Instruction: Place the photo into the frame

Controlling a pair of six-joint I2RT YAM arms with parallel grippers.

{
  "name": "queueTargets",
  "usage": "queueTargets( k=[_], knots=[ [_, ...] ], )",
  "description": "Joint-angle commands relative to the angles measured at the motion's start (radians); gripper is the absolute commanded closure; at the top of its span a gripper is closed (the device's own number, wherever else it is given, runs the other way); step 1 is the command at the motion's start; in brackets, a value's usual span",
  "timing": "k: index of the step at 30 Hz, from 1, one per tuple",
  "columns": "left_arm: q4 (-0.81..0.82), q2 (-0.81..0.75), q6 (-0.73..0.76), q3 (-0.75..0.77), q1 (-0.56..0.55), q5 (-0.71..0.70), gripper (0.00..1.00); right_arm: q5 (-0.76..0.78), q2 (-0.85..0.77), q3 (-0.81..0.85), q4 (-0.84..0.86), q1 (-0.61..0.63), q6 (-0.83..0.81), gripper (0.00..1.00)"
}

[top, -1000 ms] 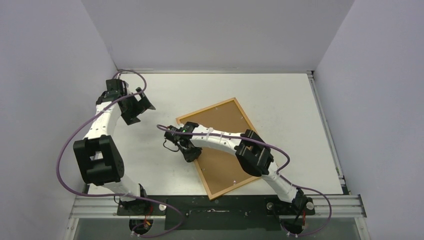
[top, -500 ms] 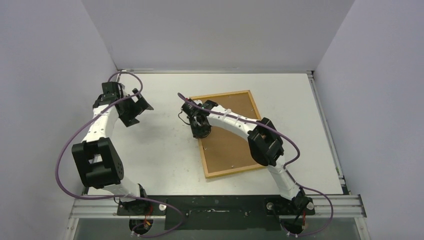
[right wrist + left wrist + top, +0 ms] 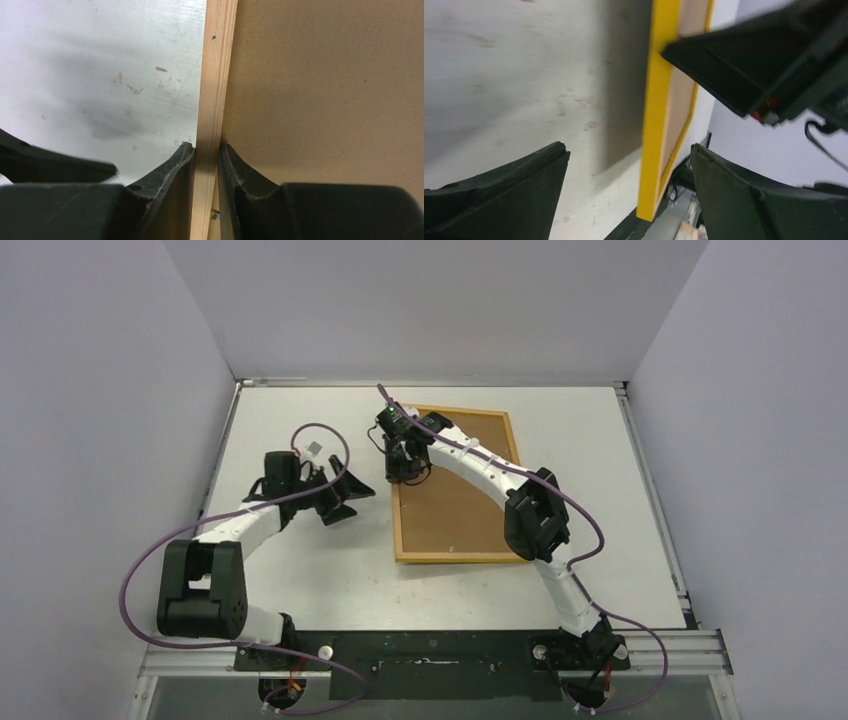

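The frame (image 3: 398, 530) is back up right of the table's centre, a pale wood rim around a brown backing board (image 3: 460, 500). My right gripper (image 3: 406, 472) is shut on its left rail about midway along; the wrist view shows the wood rail (image 3: 215, 75) pinched between the two fingers (image 3: 206, 146). My left gripper (image 3: 355, 496) is open just left of the frame. In its wrist view the frame's yellow edge (image 3: 654, 125) stands between the spread fingers (image 3: 629, 149), raised over a shadow. The photo is out of view.
White walls close the table in at the back and both sides. The black rail carrying the arm bases (image 3: 430, 650) runs along the near edge. A purple cable (image 3: 320, 432) loops above the left arm. Bare white table (image 3: 300, 570) lies left of the frame.
My right gripper has swung the frame from a diagonal to nearly square with the table and carried it toward the back. The left arm has come from the back left over to the frame's left edge.
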Motion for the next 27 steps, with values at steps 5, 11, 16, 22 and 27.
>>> queueTargets(
  k=[5,11,16,22,27],
  knots=[
    [0.518,0.012,-0.186,-0.082,-0.182,0.067,0.08,-0.068,-0.032,0.038,0.065,-0.053,0.071,1.00],
    [0.683,0.162,-0.276,-0.065,-0.240,0.091,0.22,-0.105,-0.055,0.018,0.093,-0.069,0.102,1.00],
    [0.749,0.223,-0.301,-0.023,-0.276,0.111,0.27,-0.120,-0.067,0.000,0.111,-0.078,0.115,1.00],
    [0.729,0.283,-0.286,0.030,-0.301,0.106,0.35,-0.135,-0.079,-0.027,0.158,-0.088,0.149,1.00],
    [0.750,0.323,-0.305,0.044,-0.305,0.095,0.41,-0.142,-0.099,-0.069,0.216,-0.091,0.195,1.00]
  ],
)
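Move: The frame's raised left bar is still pinched by the right hand. The stretch the left hand goes for lies about 10 cm to the left hand's right, 1 cm ahead and nearly level in height, and some 7 cm back along the bar from the right hand. The right gripper sits about 9 cm right and 8 cm ahead of the left hand. The frame's near-left corner is about 10 cm right, 18 cm back and lower. The frame's left bar, held up by the right fingers, is carried slowly about 3 cm forward and slightly right, turning a little clockwise. The left hand swings some 12 cm right towards that bar, rising about 2 cm and sinking again, rolling its left side down and turning clockwise. Its wide-open fingers come around the bar, one on each side, and close by about a third. ##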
